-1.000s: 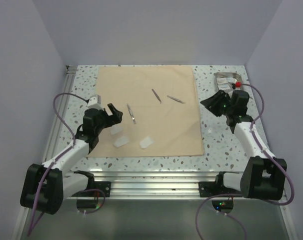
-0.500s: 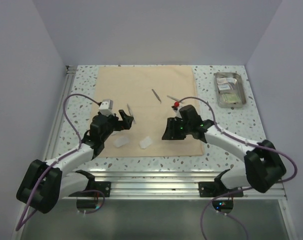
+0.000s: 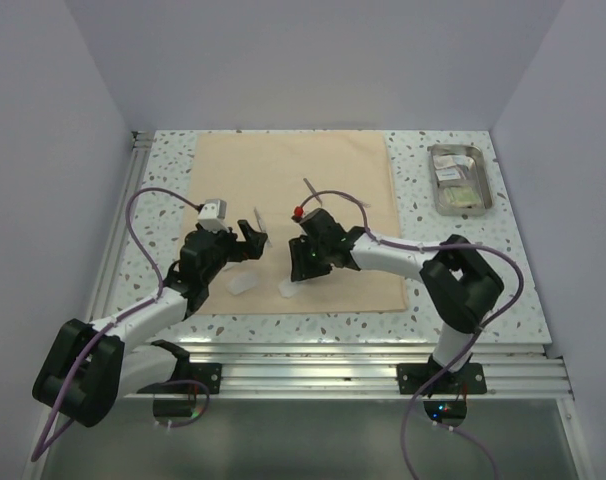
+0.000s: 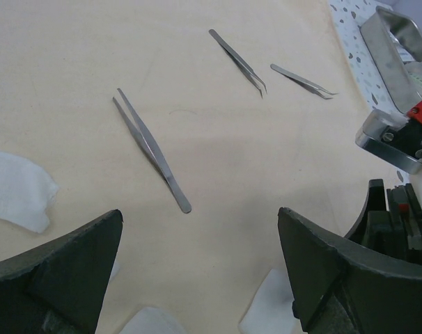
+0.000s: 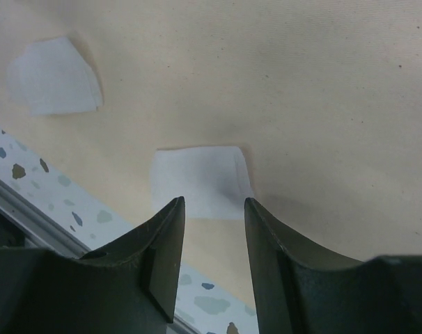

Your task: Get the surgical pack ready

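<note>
The tan cloth point(image 3: 293, 165) lies spread flat on the table. On it are thin metal tweezers: one long pair point(image 4: 152, 149) just ahead of my left gripper, two more point(image 4: 239, 61) point(image 4: 303, 80) farther off. Two small white sachets point(image 3: 242, 285) point(image 3: 291, 288) lie near the cloth's front edge. My left gripper point(image 3: 245, 243) point(image 4: 199, 229) hovers open over the cloth, holding nothing. My right gripper point(image 3: 301, 268) point(image 5: 213, 202) is open and low, its tips just short of one white sachet point(image 5: 197, 182); another sachet point(image 5: 54, 83) lies farther left. The steel tray point(image 3: 435, 190) sits back right.
More sachets point(image 3: 457, 178) lie inside the tray. The right arm point(image 3: 403, 255) stretches across the cloth's right half and its wrist point(image 4: 399, 139) shows beside my left gripper. The speckled table's front rail point(image 5: 30, 209) runs close in front of the sachet.
My right arm has swung from the tray at the back right across to the cloth's front, down over a white sachet. My left gripper shifted slightly right, then stayed put.
</note>
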Motion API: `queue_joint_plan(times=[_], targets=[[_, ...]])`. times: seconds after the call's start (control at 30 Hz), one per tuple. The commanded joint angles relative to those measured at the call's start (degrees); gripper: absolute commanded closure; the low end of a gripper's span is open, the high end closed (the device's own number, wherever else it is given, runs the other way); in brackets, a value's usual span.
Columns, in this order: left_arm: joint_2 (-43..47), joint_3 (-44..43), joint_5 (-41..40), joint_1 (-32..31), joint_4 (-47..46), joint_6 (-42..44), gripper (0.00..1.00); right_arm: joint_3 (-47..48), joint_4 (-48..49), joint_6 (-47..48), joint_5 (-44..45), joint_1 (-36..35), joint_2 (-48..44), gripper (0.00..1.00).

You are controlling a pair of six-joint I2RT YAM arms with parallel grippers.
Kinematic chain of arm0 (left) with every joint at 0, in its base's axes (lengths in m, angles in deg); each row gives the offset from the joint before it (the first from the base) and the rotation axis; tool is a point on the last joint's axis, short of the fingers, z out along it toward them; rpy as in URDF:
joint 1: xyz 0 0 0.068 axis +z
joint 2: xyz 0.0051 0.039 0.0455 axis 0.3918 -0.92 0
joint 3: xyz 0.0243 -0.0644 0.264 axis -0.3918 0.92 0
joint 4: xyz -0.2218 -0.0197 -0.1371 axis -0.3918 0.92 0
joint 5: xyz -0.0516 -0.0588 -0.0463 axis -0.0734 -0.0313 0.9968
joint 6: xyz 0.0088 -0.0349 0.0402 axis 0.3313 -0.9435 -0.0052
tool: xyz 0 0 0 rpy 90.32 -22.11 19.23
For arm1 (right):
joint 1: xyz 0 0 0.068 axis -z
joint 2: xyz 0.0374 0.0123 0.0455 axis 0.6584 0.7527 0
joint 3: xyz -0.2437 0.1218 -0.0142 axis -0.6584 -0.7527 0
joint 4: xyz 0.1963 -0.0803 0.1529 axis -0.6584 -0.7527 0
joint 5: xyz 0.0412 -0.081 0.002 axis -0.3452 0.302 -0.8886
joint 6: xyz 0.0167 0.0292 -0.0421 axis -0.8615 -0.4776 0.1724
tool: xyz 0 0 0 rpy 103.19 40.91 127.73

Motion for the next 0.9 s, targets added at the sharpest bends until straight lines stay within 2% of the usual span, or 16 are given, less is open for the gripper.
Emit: queue_joint_plan(times=[0.0,0.3,0.47,0.57,0.67,0.77,0.87], targets=[[0.9,-0.2,-1.0,-0.4,-3.3,1.8,0.04,2.8,-0.6,1.7,3.3,-0.5,2.1,0.57],[0.3,-0.8,-0.7,-0.4,-2.8,1.6,0.04,3.4,-0.2,4.3,5.1,-1.5,4.8,0.59],[0.0,-1.1,-0.9,-0.4,-2.5,1.7,0.04,3.7,-0.5,4.6,3.8,-1.9,5.8,0.63],[-0.2,-1.3,-1.1,-0.4,-2.2,1.8,0.04,3.6,0.1,4.5,2.8,-2.2,6.2,0.7],[-0.5,-1.4,-1.1,-0.4,-2.2,1.8,0.04,3.4,0.1,4.2,3.4,-2.2,5.8,0.83],[-0.6,-1.5,-1.0,-0.4,-2.1,1.8,0.04,3.4,-0.1,4.3,4.2,-2.3,4.9,1.0],[-0.6,-1.6,-1.0,-0.4,-2.0,1.8,0.04,3.5,-0.1,4.2,3.6,-2.3,2.9,1.0]])
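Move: The nearest gauze pad lies just under the right hand, its middle about 3 cm to the left, 2 cm back and 3 cm below. A second gauze pad is some 14 cm to this hand's left and 2 cm back; the straight tweezers lie about 9 cm left and 12 cm ahead. From the idle left hand, the nearest pad is about 11 cm right, 9 cm back and 10 cm below. The right hand sinks about 3 cm, then closes its half-open fingers, pinching the nearest gauze pad's far right edge. ##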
